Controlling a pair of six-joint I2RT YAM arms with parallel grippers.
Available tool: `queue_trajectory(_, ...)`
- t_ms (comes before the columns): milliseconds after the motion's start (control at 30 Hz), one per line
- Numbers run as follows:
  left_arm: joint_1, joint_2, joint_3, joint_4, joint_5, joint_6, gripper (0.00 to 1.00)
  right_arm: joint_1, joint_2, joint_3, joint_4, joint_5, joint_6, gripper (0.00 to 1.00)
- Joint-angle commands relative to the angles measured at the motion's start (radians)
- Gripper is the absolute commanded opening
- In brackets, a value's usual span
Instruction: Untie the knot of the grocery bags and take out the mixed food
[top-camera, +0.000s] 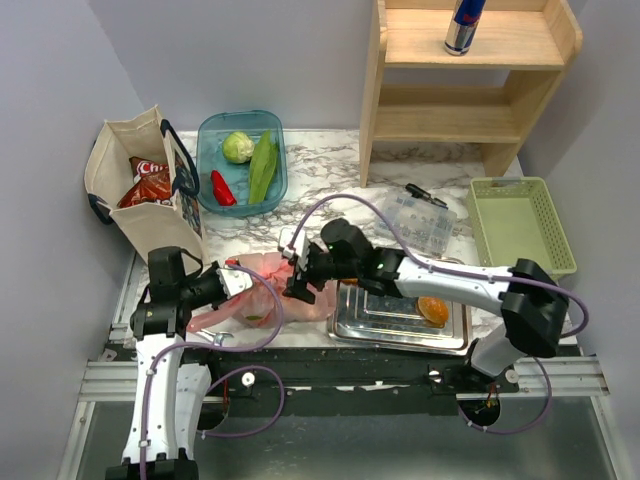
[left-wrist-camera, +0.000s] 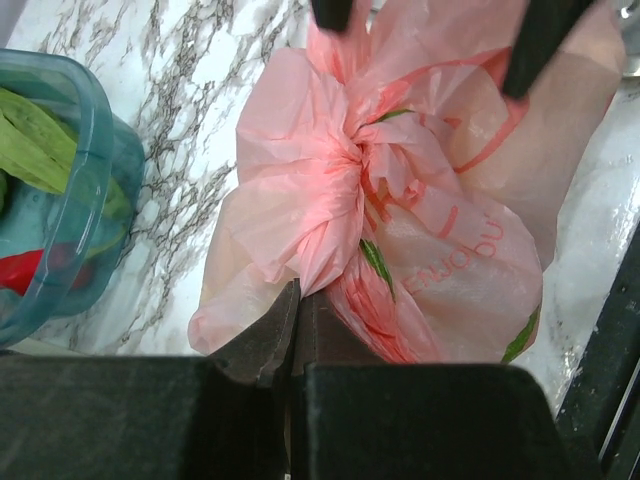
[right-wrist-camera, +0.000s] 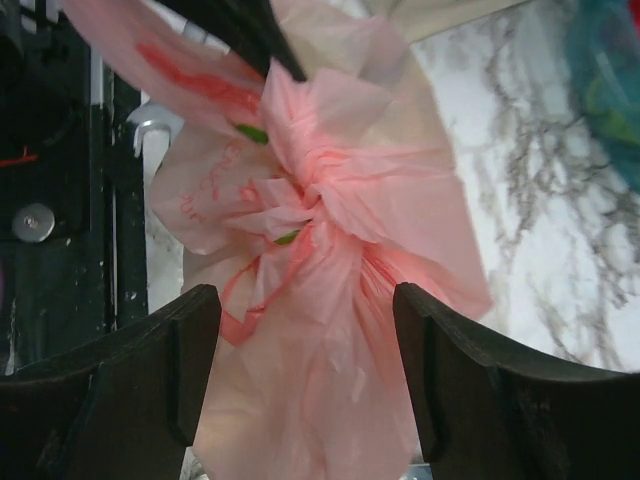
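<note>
The pink plastic bag lies at the table's near edge between my two arms. Its knot is a bunched pink bow on top, also clear in the right wrist view. My left gripper is shut on a pink flap that hangs from the knot. My right gripper is open and straddles a loose pink flap that extends from the knot, with neither finger touching the plastic. The beige canvas tote stands at the back left with red chip bags inside. What the pink bag holds is hidden.
A blue tub behind the bag holds a green leafy ball, a long green vegetable and a red pepper. A metal tray with an orange item lies right of the bag. Behind it are a clear box, a green basket and a wooden shelf.
</note>
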Motion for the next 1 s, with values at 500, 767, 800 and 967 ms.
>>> queue_trajectory(500,0.155,-0.036,0.016,0.026,-0.077,-0.085,0.00,-0.071,-0.075,-0.152,-0.021,0.183,-0.173,0.01)
queue_trajectory(767,0.378,0.088,0.087,0.046,-0.065,-0.025,0.00,-0.175,-0.185,-0.247,-0.025,0.165,-0.269,0.01)
queue_trajectory(800,0.383,0.091,0.095,0.042,-0.067,-0.020,0.00,-0.175,-0.184,-0.253,-0.013,0.167,-0.265,0.01)
queue_trajectory(967,0.388,0.058,0.112,-0.098,-0.043,0.125,0.00,-0.175,-0.162,-0.222,0.024,0.128,-0.234,0.01)
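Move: Between the two grippers lies the bag's twisted pink knot: from the open right hand it is about 4 cm left, 1 cm back and 5 cm below. The baguette lies some 20 cm right of that hand and 5 cm farther out. The shut left hand already holds gathered plastic, with the knot roughly 6 cm to its right, 1 cm ahead and 3 cm lower; the tote stands about 22 cm ahead and 22 cm left of it, the blue bin about 31 cm straight ahead. Sinking about 5 cm with a little shift back and left, the right hand shuts its open fingers on the bunched plastic by the knot. Then the hands pull apart: the right goes some 10 cm right and forward towards the baguette, rising slightly, while the left keeps its pinch, drawing about 7 cm left and a little forward towards the tote and turning some 20 degrees counter-clockwise. ##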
